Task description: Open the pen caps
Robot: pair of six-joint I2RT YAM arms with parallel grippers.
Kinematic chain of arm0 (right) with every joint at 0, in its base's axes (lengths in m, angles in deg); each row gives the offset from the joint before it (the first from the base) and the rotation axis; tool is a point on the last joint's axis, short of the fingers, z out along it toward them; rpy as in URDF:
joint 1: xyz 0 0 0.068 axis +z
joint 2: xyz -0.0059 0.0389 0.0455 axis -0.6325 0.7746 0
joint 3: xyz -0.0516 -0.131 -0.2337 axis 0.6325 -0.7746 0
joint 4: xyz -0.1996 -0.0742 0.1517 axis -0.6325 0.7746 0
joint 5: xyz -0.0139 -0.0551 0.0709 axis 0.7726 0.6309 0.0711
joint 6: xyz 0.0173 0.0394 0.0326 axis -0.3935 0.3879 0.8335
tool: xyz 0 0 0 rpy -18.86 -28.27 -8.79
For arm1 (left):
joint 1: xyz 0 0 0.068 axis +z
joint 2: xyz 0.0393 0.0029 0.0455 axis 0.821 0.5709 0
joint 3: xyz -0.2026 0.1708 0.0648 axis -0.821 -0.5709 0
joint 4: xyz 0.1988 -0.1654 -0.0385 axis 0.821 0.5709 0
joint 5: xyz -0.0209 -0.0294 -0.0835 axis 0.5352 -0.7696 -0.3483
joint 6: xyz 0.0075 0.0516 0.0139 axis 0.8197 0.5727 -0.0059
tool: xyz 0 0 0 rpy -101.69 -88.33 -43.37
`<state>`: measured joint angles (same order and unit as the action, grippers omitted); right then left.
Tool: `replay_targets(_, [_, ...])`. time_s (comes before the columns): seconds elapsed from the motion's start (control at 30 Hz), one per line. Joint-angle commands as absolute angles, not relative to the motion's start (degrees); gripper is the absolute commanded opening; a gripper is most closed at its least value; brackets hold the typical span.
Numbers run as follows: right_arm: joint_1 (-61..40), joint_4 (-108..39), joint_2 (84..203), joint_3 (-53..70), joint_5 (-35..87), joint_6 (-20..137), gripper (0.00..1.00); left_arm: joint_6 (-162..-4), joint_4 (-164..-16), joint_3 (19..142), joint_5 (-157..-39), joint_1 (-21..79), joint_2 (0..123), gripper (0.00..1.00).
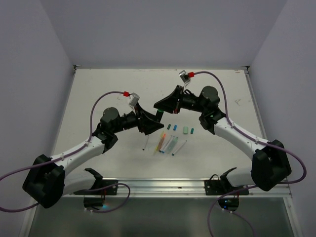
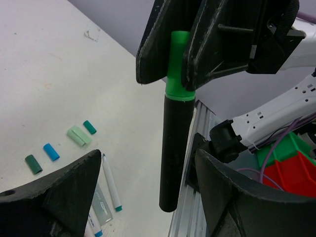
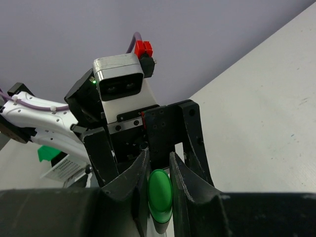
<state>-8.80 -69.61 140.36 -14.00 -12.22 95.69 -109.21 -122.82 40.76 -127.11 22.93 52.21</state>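
Observation:
A black marker (image 2: 175,148) with a bright green pen cap (image 2: 177,64) hangs above the table. My right gripper (image 2: 167,81) is shut on that cap, whose rounded end shows between its jaws (image 3: 160,195). My left gripper (image 2: 148,163) is open, with its fingers wide on either side of the marker's lower barrel and not touching it. In the top view both grippers, left (image 1: 155,123) and right (image 1: 160,105), meet over the table's middle. Loose caps lie on the table: dark green (image 2: 33,164), blue (image 2: 51,151), pale mint (image 2: 79,135) and teal (image 2: 89,127).
Several uncapped pens (image 1: 165,143) lie in a bunch in front of the loose caps (image 1: 185,130). An aluminium rail (image 2: 185,207) runs along the table's near edge. Red and green bins (image 2: 291,168) sit beyond that edge.

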Motion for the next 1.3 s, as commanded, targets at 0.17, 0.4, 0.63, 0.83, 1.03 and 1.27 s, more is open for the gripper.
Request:
replay_targets(0.17, [-6.54,-70.43,142.43,-13.29,-9.39,94.31,0.00,-109.66,-122.56,43.05,-126.73,22.58,52.24,0.72])
replay_targets(0.4, [-6.36,-72.72,143.40,-13.38,-8.69,95.10,0.00,-110.01,-123.88,42.62,-126.82,21.70,52.50,0.56])
replay_targets(0.63, [-6.27,-73.95,144.28,-13.47,-8.86,95.72,0.00,-110.54,-124.93,42.61,-127.34,21.35,53.03,0.46])
replay_targets(0.83, [-6.19,-74.39,144.28,-13.82,-9.04,95.72,0.00,-111.24,-125.81,42.62,-127.61,21.35,53.56,0.28])
replay_targets(1.03, [-6.27,-74.92,144.28,-14.17,-9.13,95.72,0.00,-112.12,-127.48,41.91,-128.48,21.26,53.65,0.00])
replay_targets(1.27, [-6.45,-76.15,142.87,-13.13,-8.08,95.19,0.00,-112.82,-129.15,39.81,-128.93,20.21,53.65,0.00])
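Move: The black pen with the green cap hangs tilted from my right fingers, its middle about 4 cm below that hand, 1 cm left and 2 cm back; my open left fingers wait some 8 cm below, 3 cm left and 3 cm back of it. From my left hand the pen's middle is level fore and aft, 2 cm right, 4 cm up; on the table 23 cm below lie a dark green cap 13 cm ahead and 8 cm right, a blue cap 13 cm ahead and 11 cm right, and the orange pen 5 cm ahead and 3 cm right. Keeping my right fingers shut on the green cap, I lower the pen about 2 cm and bring it some 2 cm left, its black body going deeper between my left fingers, then raise it by barely half a centimetre. My left hand edges only about 1 cm right and slightly back, closing from wide open until the fingers pinch the black body below the cap. ##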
